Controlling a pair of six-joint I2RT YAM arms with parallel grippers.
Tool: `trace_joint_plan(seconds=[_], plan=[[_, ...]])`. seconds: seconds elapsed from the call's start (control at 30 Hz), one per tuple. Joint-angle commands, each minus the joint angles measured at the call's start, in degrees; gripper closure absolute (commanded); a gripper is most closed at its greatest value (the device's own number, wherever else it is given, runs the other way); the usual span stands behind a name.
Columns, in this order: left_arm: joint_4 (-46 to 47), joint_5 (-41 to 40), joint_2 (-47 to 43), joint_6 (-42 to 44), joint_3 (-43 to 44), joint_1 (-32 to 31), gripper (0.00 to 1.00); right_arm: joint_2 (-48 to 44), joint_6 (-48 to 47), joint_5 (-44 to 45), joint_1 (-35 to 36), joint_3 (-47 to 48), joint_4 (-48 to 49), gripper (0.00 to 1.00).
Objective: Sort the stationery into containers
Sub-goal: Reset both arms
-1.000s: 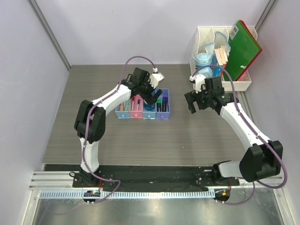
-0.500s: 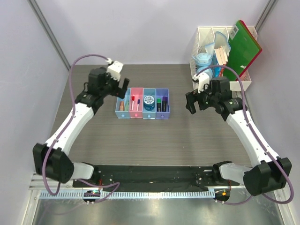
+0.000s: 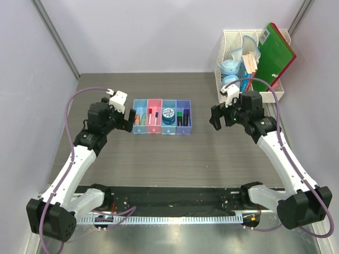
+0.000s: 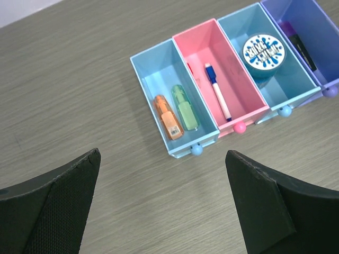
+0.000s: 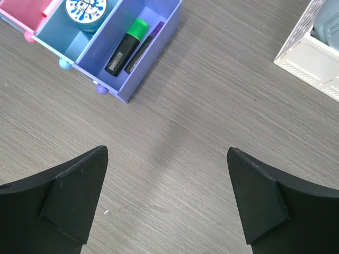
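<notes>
The containers are a joined row of four bins at mid-table. The light-blue end bin holds an orange piece and a mint-green piece. A thin white pen lies in the pink bin. The round blue tape roll sits in the third bin. Two black markers, green-ended and purple-ended, lie in the purple bin. My left gripper hangs open just left of the row, empty. My right gripper hangs open to the right of it, empty.
A white slotted rack stands at the back right, holding a green folder, books and blue items; its corner shows in the right wrist view. Pale walls close in the table on the left, back and right.
My left arm has swung from over the bins out to the left and nearer, ending beside the row with open jaws. The right gripper has barely shifted.
</notes>
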Motion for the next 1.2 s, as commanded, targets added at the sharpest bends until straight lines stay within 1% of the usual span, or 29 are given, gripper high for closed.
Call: trace_joint_plan(seconds=[0.0,0.1,0.27,0.6,0.8,1.17], plan=[[2.3,2.0,-0.7,-1.6,2.2,2.4,0.0,-2.4,1.9,0.6,-0.1,0.1,3.9,0.0],[2.9,2.9,-0.7,-2.3,1.8,3.4,0.0,-2.9,2.0,1.2,0.0,0.0,4.2,0.0],[3.7,2.0,-0.3,-2.7,1.3,4.2,0.0,-3.2,2.4,2.1,0.0,-0.5,5.3,0.0],[4.5,3.6,-0.3,-3.8,1.3,8.2,0.0,-3.4,2.4,3.0,0.0,-0.9,5.9,0.0],[4.4,6.8,-0.5,-4.3,1.1,11.2,0.0,-3.4,2.6,3.2,0.1,-0.8,6.2,0.0],[4.5,8.7,-0.6,-5.2,0.7,13.2,0.0,-3.3,2.6,3.3,0.0,-1.1,6.6,0.0]])
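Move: The middle of the four-bin tray lies about 10 cm ahead of the open left hand, 16 cm to its right and some 14 cm lower. The near-side blue bin with the orange and green bottles is 10 cm ahead and only 5 cm right; the round blue tub is 11 cm ahead and 20 cm right. From the right hand the tray's middle is roughly 8 cm ahead and 25 cm left, 14 cm below. Empty and open, the left hand swings about 5 cm left, away from the tray, turning slightly counter-clockwise. ##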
